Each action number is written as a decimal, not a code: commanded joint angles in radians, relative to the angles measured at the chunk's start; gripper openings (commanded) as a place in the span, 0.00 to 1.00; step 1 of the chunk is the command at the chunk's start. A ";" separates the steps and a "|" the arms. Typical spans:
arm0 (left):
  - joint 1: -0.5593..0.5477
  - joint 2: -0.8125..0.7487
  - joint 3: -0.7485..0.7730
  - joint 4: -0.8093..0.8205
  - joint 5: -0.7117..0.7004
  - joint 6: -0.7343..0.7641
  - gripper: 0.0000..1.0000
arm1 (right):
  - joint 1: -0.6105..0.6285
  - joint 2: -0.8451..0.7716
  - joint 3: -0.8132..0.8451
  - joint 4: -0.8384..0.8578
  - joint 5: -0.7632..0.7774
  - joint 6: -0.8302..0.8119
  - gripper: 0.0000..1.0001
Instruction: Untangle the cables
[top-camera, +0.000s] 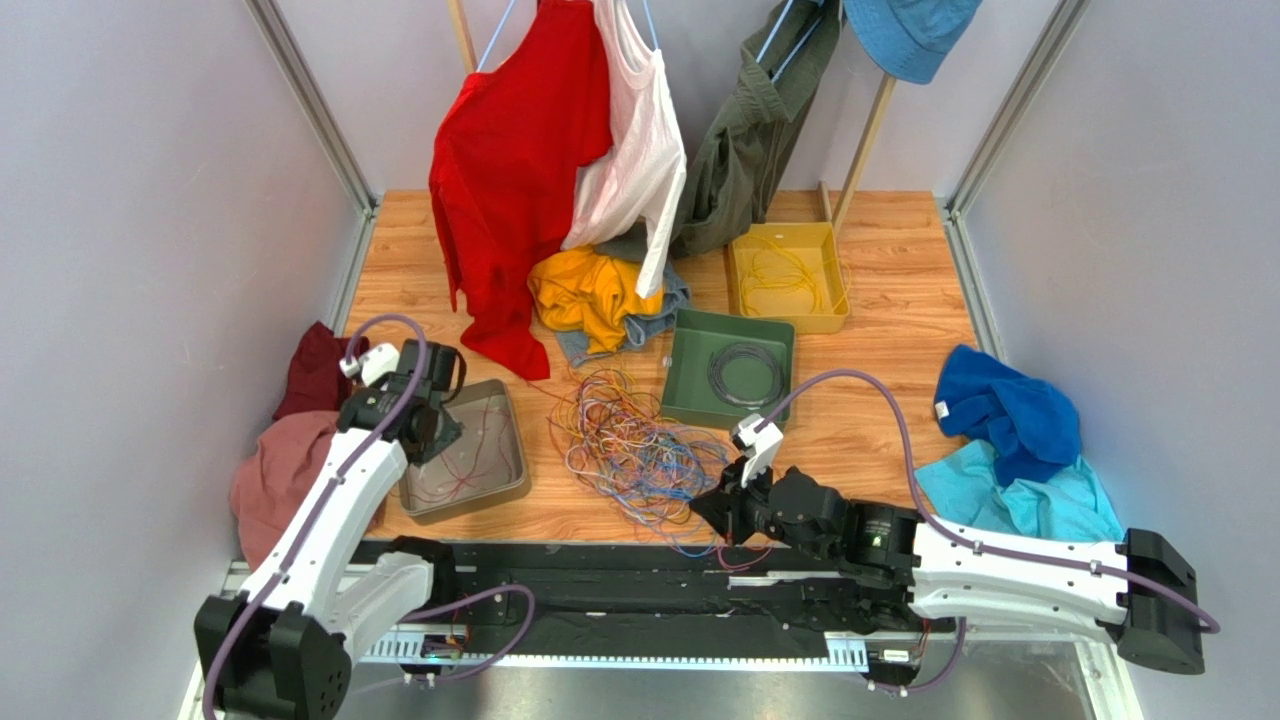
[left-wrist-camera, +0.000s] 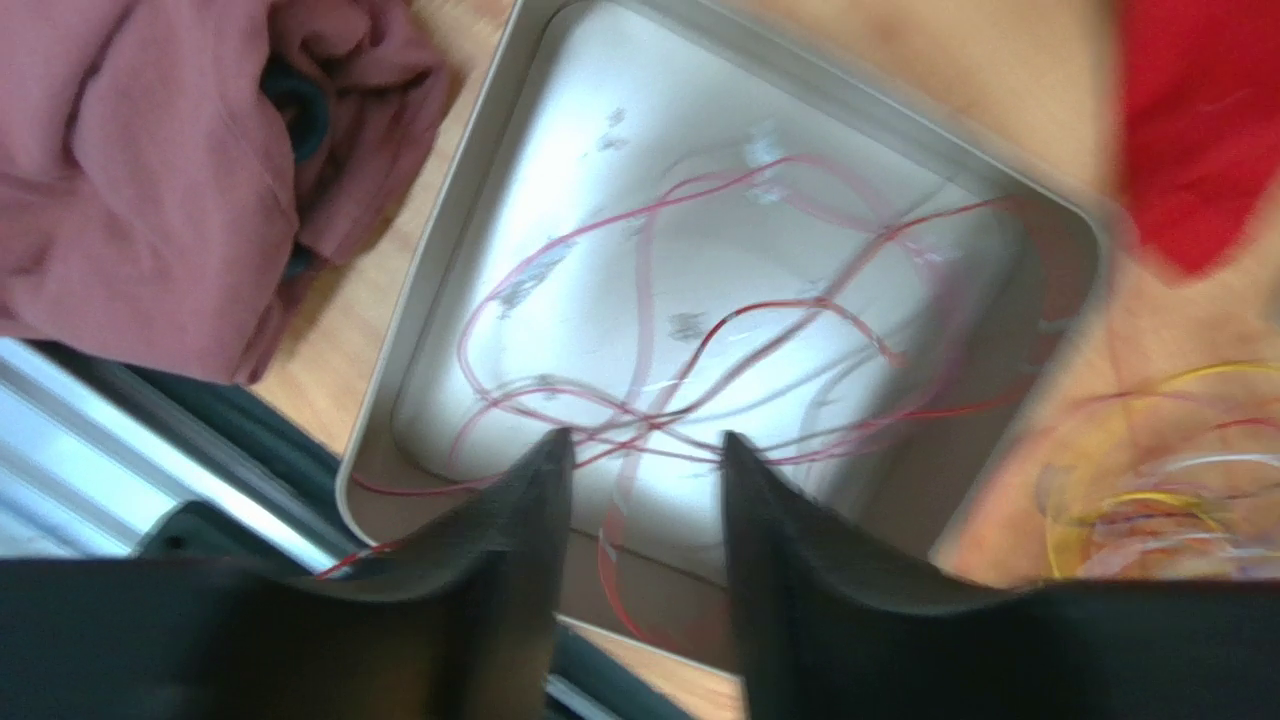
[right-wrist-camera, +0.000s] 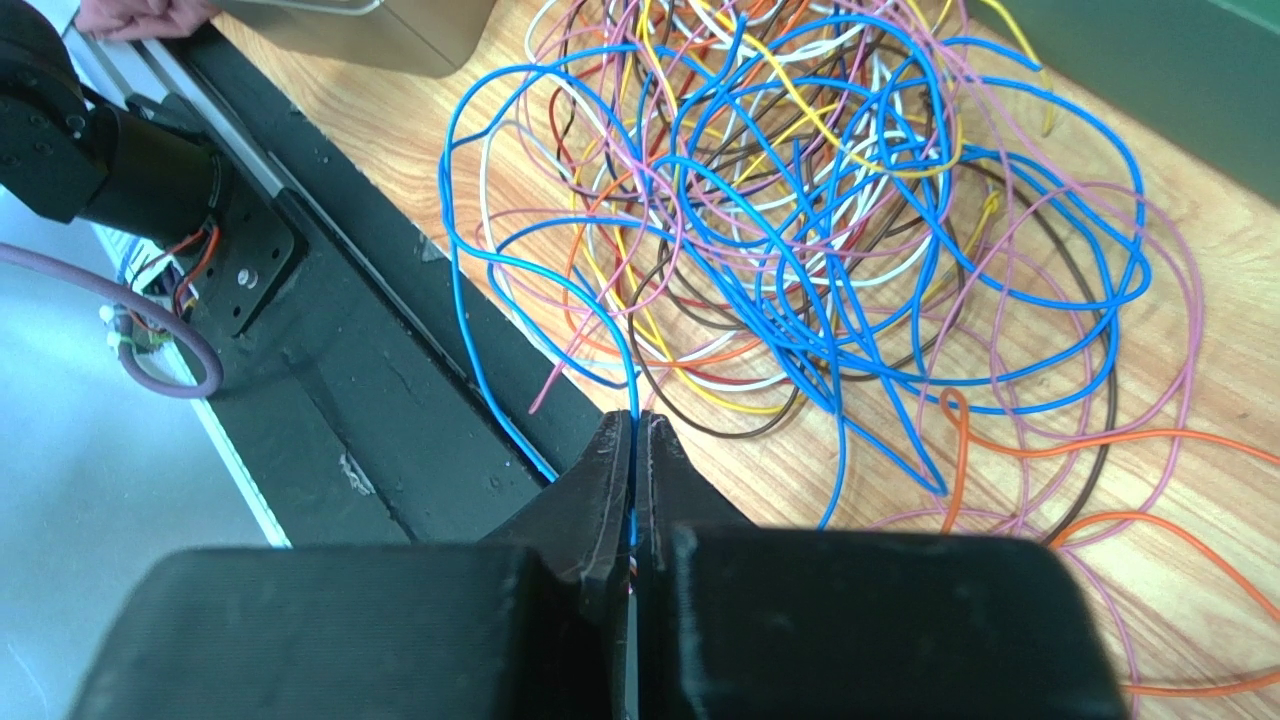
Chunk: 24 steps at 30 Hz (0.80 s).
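The cables (top-camera: 631, 435) lie in a loose tangle of blue, purple, orange, yellow and brown wire on the wooden table; the right wrist view shows them close up (right-wrist-camera: 812, 225). My right gripper (top-camera: 714, 510) is at the tangle's near edge, shut (right-wrist-camera: 637, 428) on one blue cable (right-wrist-camera: 633, 393) that runs up into the heap. My left gripper (top-camera: 433, 432) hangs over a grey tray (top-camera: 511, 480). Its jaws (left-wrist-camera: 646, 443) stand apart, gripping nothing. Thin red cables (left-wrist-camera: 721, 323) lie in that tray (left-wrist-camera: 436, 255), and one strand trails over its near rim.
A green tray (top-camera: 684, 383) with a dark coil and a yellow tray (top-camera: 744, 285) with yellow wire stand behind the tangle. Red, white and olive clothes hang at the back (top-camera: 511, 165). Clothes lie at the left (top-camera: 286, 465) and right (top-camera: 1007, 413). A black rail (top-camera: 601, 578) runs along the front.
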 joint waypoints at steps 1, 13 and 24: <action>0.007 -0.127 0.133 -0.032 -0.011 0.071 0.71 | -0.001 -0.002 -0.007 0.023 0.036 -0.004 0.00; -0.037 -0.416 -0.023 0.340 0.502 0.169 0.99 | 0.001 0.061 0.018 0.037 0.013 0.002 0.00; -0.653 -0.031 -0.161 0.694 0.302 0.105 0.99 | -0.001 0.062 0.007 -0.029 0.028 0.053 0.00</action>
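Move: The cable tangle's middle lies some 27 cm to the left hand's right, about 2 cm back and 8 cm below it. The grey tray is beneath that hand, its centre 2 cm back and 2 cm right. The green box stands about 41 cm right and 9 cm ahead; the red shirt's lower tip about 11 cm right and 11 cm ahead. From the right hand, pinching a blue cable, the tangle is about 10 cm left, 8 cm ahead and 8 cm lower. The right fingers keep their pinch on the blue cable at the tangle's near edge and ease down some 2 cm. The left hand, fingers already parting over the grey tray, spreads them wide while rising about 9 cm, then swings some 20 cm to the right towards the tangle, turning about 50 degrees clockwise and sinking again by 7 cm. ##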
